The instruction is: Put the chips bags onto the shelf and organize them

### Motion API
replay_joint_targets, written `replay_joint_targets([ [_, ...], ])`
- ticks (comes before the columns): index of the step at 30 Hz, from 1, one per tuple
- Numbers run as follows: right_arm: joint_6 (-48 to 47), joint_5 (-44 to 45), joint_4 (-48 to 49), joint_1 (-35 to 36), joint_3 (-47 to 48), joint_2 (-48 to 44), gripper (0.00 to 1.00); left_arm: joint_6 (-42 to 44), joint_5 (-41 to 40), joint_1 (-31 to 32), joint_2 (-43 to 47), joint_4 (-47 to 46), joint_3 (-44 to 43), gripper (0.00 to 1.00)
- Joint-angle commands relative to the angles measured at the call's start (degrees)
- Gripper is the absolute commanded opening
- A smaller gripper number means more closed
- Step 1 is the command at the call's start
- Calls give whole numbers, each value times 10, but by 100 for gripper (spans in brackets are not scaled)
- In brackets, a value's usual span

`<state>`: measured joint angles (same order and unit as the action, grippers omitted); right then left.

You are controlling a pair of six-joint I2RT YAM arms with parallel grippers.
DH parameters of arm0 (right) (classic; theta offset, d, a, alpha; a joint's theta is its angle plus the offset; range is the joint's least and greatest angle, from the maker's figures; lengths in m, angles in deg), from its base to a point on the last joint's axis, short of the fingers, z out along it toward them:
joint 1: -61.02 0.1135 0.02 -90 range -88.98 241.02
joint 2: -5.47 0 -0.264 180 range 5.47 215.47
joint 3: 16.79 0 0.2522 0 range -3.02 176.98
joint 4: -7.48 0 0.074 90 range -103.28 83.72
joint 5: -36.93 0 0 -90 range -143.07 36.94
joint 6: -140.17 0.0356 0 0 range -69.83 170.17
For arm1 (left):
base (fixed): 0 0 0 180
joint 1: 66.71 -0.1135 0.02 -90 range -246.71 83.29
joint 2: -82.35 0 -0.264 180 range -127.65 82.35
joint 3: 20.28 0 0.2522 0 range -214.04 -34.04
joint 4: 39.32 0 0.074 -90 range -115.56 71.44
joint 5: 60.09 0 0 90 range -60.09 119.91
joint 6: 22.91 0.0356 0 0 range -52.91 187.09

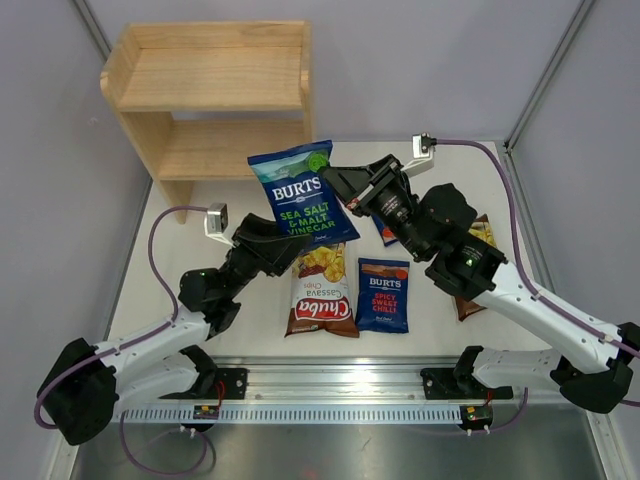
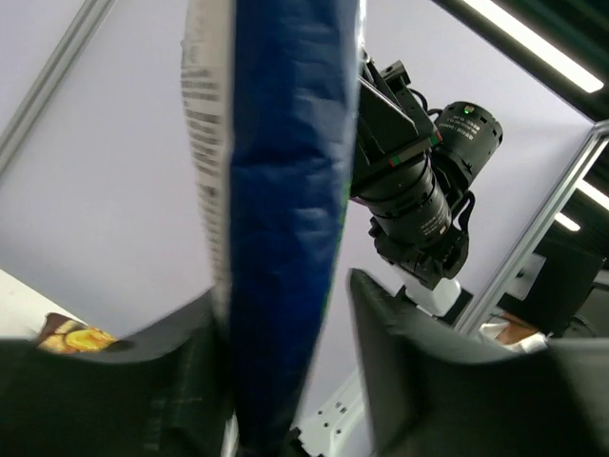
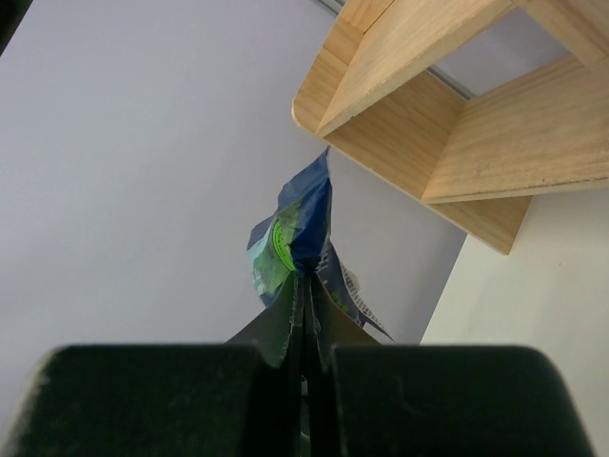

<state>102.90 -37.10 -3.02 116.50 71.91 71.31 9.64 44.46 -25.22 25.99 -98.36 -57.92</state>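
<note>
A dark blue Burts chips bag (image 1: 300,195) with green lettering hangs in the air in front of the wooden shelf (image 1: 215,90). My right gripper (image 1: 335,180) is shut on its right side edge, near the upper corner. My left gripper (image 1: 292,243) straddles the bag's lower end (image 2: 281,295). One finger lies against the bag (image 2: 285,238) and the other stands off with a gap, so it is open. A Chuba bag (image 1: 322,290) and a red-lettered Burts bag (image 1: 384,293) lie flat on the table. Both shelf tiers show no bags.
Another Burts bag (image 1: 385,232) and a brown bag (image 1: 475,250) lie partly hidden under the right arm. The shelf (image 3: 447,114) stands at the table's far left, against the grey back wall. Enclosure walls close both sides.
</note>
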Motion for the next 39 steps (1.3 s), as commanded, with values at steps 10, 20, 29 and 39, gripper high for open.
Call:
replay_joint_targets([
  [10, -32, 47, 32, -3, -41, -71, 0, 78, 6, 14, 100, 127, -25, 9],
  [20, -352, -108, -392, -5, 144, -132, 62, 217, 212, 14, 200, 461, -124, 0],
  [29, -451, -302, -636, -4, 281, -101, 81, 289, 402, 24, 152, 636, -219, 0],
  [39, -510, -366, -666, -4, 237, -55, 93, 360, 476, 73, 89, 746, -283, 0],
])
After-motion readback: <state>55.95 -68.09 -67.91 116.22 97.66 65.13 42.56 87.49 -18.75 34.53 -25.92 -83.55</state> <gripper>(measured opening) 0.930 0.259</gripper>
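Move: The Sea Salt & Malt Vinegar bag hangs from the right fingers, its middle about 3 cm back, 2 cm left and 5 cm below them. From the left hand, at its lower left edge, that middle is some 3 cm ahead, 2 cm right and 5 cm up. Far below the left hand, about 36 cm, lie the Chuba bag, 5 cm ahead and 3 cm right, and the Spicy Sweet Chilli bag, 3 cm ahead and 18 cm right. Closing on the vinegar bag's lower left edge, the left fingers take hold before the right ones open and let go. The left hand then draws back about 13 cm and sinks slightly, turning until its fingers point right, nearly level. The opened right hand swings back and right, rising a little, then drops some 10 cm and edges left beside the bag's free end, fingers turning to point left. ##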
